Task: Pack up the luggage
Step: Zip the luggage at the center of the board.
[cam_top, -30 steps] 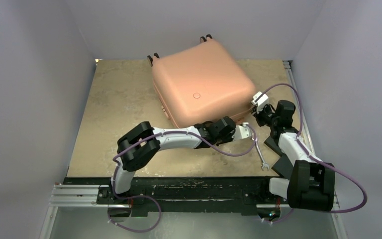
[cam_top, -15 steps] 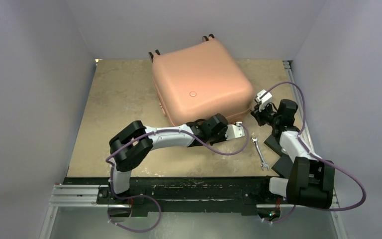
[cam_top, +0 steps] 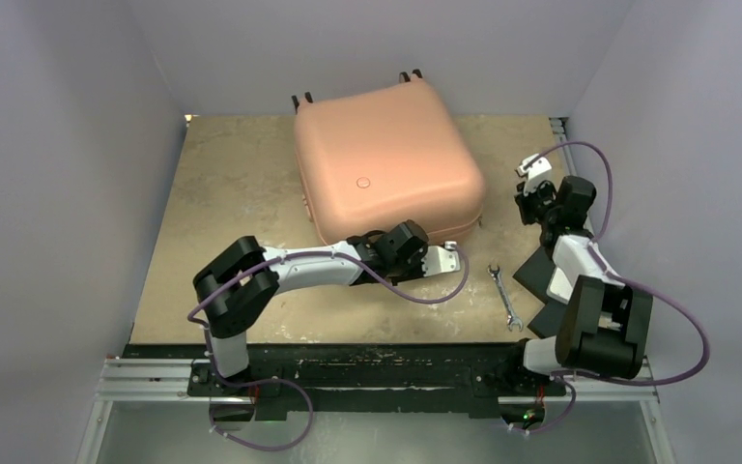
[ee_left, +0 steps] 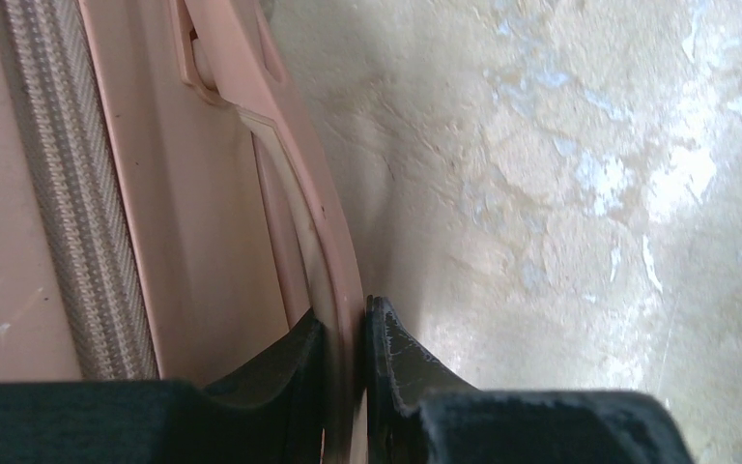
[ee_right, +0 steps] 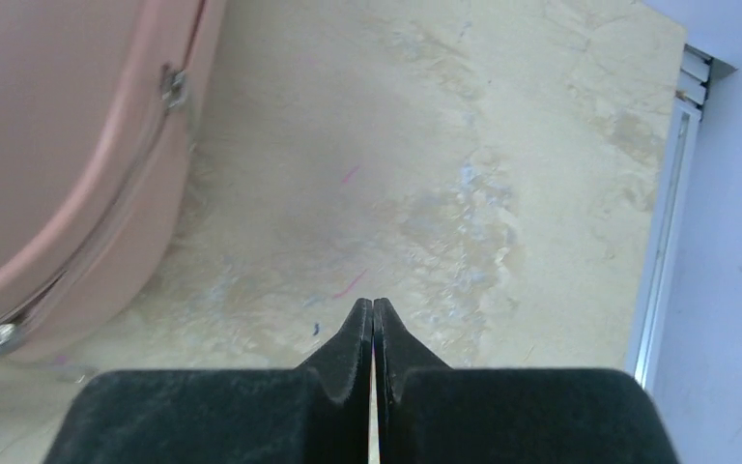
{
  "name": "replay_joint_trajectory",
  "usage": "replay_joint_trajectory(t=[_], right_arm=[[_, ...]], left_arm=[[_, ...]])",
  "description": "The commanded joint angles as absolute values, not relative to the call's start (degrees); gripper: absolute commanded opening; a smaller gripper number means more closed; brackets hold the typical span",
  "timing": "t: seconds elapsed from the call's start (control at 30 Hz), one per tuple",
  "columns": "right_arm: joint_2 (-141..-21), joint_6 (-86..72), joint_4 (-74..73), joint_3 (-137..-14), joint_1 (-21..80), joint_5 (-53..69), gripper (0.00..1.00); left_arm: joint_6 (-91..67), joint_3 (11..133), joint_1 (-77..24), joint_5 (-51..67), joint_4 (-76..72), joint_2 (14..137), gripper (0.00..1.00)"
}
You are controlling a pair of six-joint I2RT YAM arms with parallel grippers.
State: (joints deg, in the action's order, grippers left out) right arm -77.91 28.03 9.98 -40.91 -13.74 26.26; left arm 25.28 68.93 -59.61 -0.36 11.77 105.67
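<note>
The luggage [cam_top: 386, 159] is a large salmon-pink hard-shell suitcase that lies closed and flat at the back middle of the table, wheels toward the far wall. My left gripper [cam_top: 423, 249] is at its near side. In the left wrist view this gripper [ee_left: 346, 329] is shut on the thin pink side handle [ee_left: 324, 242], beside the zipper [ee_left: 68, 193]. To the right of the suitcase my right gripper [cam_top: 529, 193] hangs shut and empty, apart from the shell. In the right wrist view its fingertips [ee_right: 374, 304] meet over bare table, with the luggage [ee_right: 58, 145] at the left.
A small metal wrench [cam_top: 503, 298] lies on the table near the front right. Two flat black pads [cam_top: 536, 271] [cam_top: 549, 314] lie by the right arm's base. Zipper pulls [ee_right: 172, 87] hang at the suitcase's corner. A metal rail [ee_right: 671, 193] runs along the right wall.
My left gripper has drawn left with the handle in it, and the suitcase has slid and turned a little left. My right gripper has pulled back to the right, away from the suitcase's corner.
</note>
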Motion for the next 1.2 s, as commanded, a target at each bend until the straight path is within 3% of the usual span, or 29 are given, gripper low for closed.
replay_joint_trajectory(t=[0.0, 0.07, 0.1, 0.17, 0.2, 0.27, 0.5, 0.73, 1.17], right_arm=[[-80.3, 27.6, 12.8, -46.4, -13.7, 25.4, 0.0], [-81.0, 29.6, 9.3, -48.3, -13.7, 32.0, 0.0], [-81.0, 31.7, 7.0, -48.9, -13.7, 34.8, 0.08], [-79.6, 33.9, 4.4, -48.4, -13.7, 38.1, 0.45], [-78.4, 35.7, 3.4, -47.5, -13.6, 38.6, 0.54], [-75.1, 39.9, 1.3, -44.5, -13.7, 39.9, 0.61], [-60.7, 46.1, 5.3, -29.7, -13.7, 41.7, 0.59], [-57.6, 44.3, 12.9, -24.2, -11.4, 44.7, 0.56], [-61.5, 39.0, 25.6, -22.1, 2.1, 25.5, 0.55]], left_arm=[[28.9, 65.9, -59.2, 3.3, 24.2, 104.4, 0.0], [28.6, 65.9, -59.2, 2.8, 23.9, 104.2, 0.0], [28.2, 65.9, -59.2, 2.4, 23.5, 104.3, 0.0], [27.1, 66.4, -59.1, 1.7, 22.8, 104.8, 0.0], [26.4, 66.9, -59.1, 1.3, 22.7, 105.3, 0.0], [24.7, 68.3, -59.0, 1.0, 22.5, 106.4, 0.0], [21.9, 72.8, -58.6, 2.8, 23.1, 108.8, 0.0], [21.9, 75.0, -58.6, 2.6, 25.2, 110.0, 0.0], [21.4, 77.5, -58.5, 2.3, 27.2, 110.6, 0.0]])
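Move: From my right hand, closed and empty beside the suitcase, the zipper pull at the suitcase's near right corner lies about 13 cm left, 6 cm back and roughly 1 cm lower. The held part of the handle is some 31 cm left, 13 cm back and 7 cm lower. The wrench is about 9 cm left, 21 cm back and 13 cm below. My left hand has the handle between its fingers; from it the pull is some 18 cm right, 6 cm ahead and 6 cm higher. I spread my right fingers a little over half wide early on while rising slightly and edging forward, then draw the hand back about 9 cm, dipping, and swing it left, some 11 cm in all, turning about 25 degrees counter-clockwise and tipping the fingers up, so they come around the corner to straddle the zipper pull, still open. My left hand keeps its pinch on the handle, nearly still. ##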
